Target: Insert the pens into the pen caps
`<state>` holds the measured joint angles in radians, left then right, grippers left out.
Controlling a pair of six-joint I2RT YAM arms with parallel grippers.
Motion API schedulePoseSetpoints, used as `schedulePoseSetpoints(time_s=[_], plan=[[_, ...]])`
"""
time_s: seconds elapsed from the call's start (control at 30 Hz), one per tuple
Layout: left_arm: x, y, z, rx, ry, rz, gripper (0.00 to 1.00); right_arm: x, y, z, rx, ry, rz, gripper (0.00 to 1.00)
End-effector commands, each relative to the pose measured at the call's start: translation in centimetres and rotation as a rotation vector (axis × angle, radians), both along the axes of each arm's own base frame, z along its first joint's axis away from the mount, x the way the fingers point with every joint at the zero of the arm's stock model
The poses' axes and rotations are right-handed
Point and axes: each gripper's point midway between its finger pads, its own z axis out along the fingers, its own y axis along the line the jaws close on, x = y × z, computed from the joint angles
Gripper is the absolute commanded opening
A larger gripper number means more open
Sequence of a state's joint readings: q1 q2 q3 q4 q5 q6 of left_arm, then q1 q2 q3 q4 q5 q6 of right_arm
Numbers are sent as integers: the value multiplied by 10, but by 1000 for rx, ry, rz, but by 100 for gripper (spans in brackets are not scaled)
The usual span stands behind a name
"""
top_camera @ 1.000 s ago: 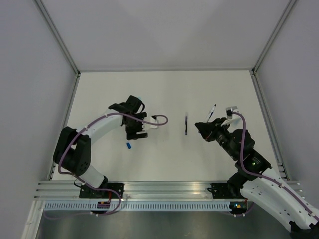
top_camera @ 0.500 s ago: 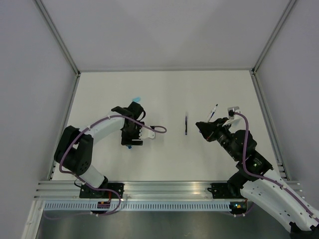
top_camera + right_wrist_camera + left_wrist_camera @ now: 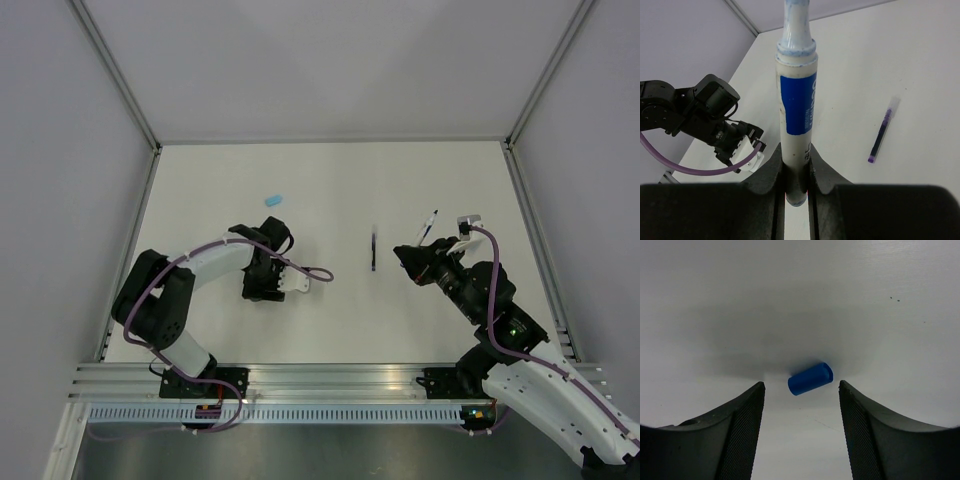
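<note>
My left gripper (image 3: 801, 386) is open and low over the table, and it shows in the top view (image 3: 264, 290) too. A dark blue pen cap (image 3: 810, 378) lies on its side just beyond the fingertips, between them and untouched. It is hidden under the gripper in the top view. My right gripper (image 3: 796, 167) is shut on a whitish pen with a blue label (image 3: 796, 100), held upright, tip up. In the top view this gripper (image 3: 408, 260) is right of centre. A dark purple pen (image 3: 373, 250) lies mid-table and also shows in the right wrist view (image 3: 882, 131). A light blue cap (image 3: 273, 200) lies behind my left arm.
The white table (image 3: 330, 320) is walled by grey panels on the left, back and right. A purple cable loops beside my left wrist (image 3: 310, 273).
My left gripper moved toward the near edge, uncovering the light blue cap and coming down over the dark blue cap. My right arm kept still with its pen.
</note>
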<state>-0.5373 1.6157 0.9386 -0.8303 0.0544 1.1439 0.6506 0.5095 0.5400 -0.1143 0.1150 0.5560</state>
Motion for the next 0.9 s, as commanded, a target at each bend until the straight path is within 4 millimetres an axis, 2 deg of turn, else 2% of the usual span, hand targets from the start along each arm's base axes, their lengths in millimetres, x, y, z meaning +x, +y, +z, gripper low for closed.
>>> schedulePoseSetpoints(time_s=[0.0,0.13,0.2,0.27,0.5,0.6,0.73,0.87], plan=[[7,-7,-7,-21,-35,-55,65,1,-5,25,32,-46,-25,2],[6,-9,-14,-28,-29,-64,63,0,-5,26,35,-49,-25,2],[4,-4,-20,13,-9,-67,59,0,-6,25,32,-48,-26,2],[3,-5,-21,11,0,-61,57,0,-6,26,33,-47,-28,2],[9,-11,-15,0,4,-26,40,0,-5,25,34,-45,-26,2],[14,-16,-12,-16,-9,-15,37,0,-5,27,37,-47,-22,2],[18,-20,-12,-25,-10,3,36,0,-4,26,35,-44,-20,2],[24,-30,-12,-54,-3,50,41,0,-4,26,38,-45,-17,2]])
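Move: The blue pen cap lies on the table right between the left hand's open, downward-pointing fingers, straight under the hand point by about 1 cm, its length roughly along the closing line. From the left hand, the purple pen lies about 13 cm ahead and 30 cm to the right; the light-blue piece is some 28 cm straight ahead, both about 1 cm below. From the right hand, the blue cap is roughly 33 cm left, 1 cm ahead and 24 cm below. The left hand, pointing straight down, sinks the last 1 cm or so to bring its fingertips either side of the blue pen cap, then stops and closes from about two thirds open until the tips pinch the cap by its two ends. Keeping that grip at the same low height, the hand drifts about 1.5 cm forward and to the right, dragging the cap along the table with hardly any wrist turn. ##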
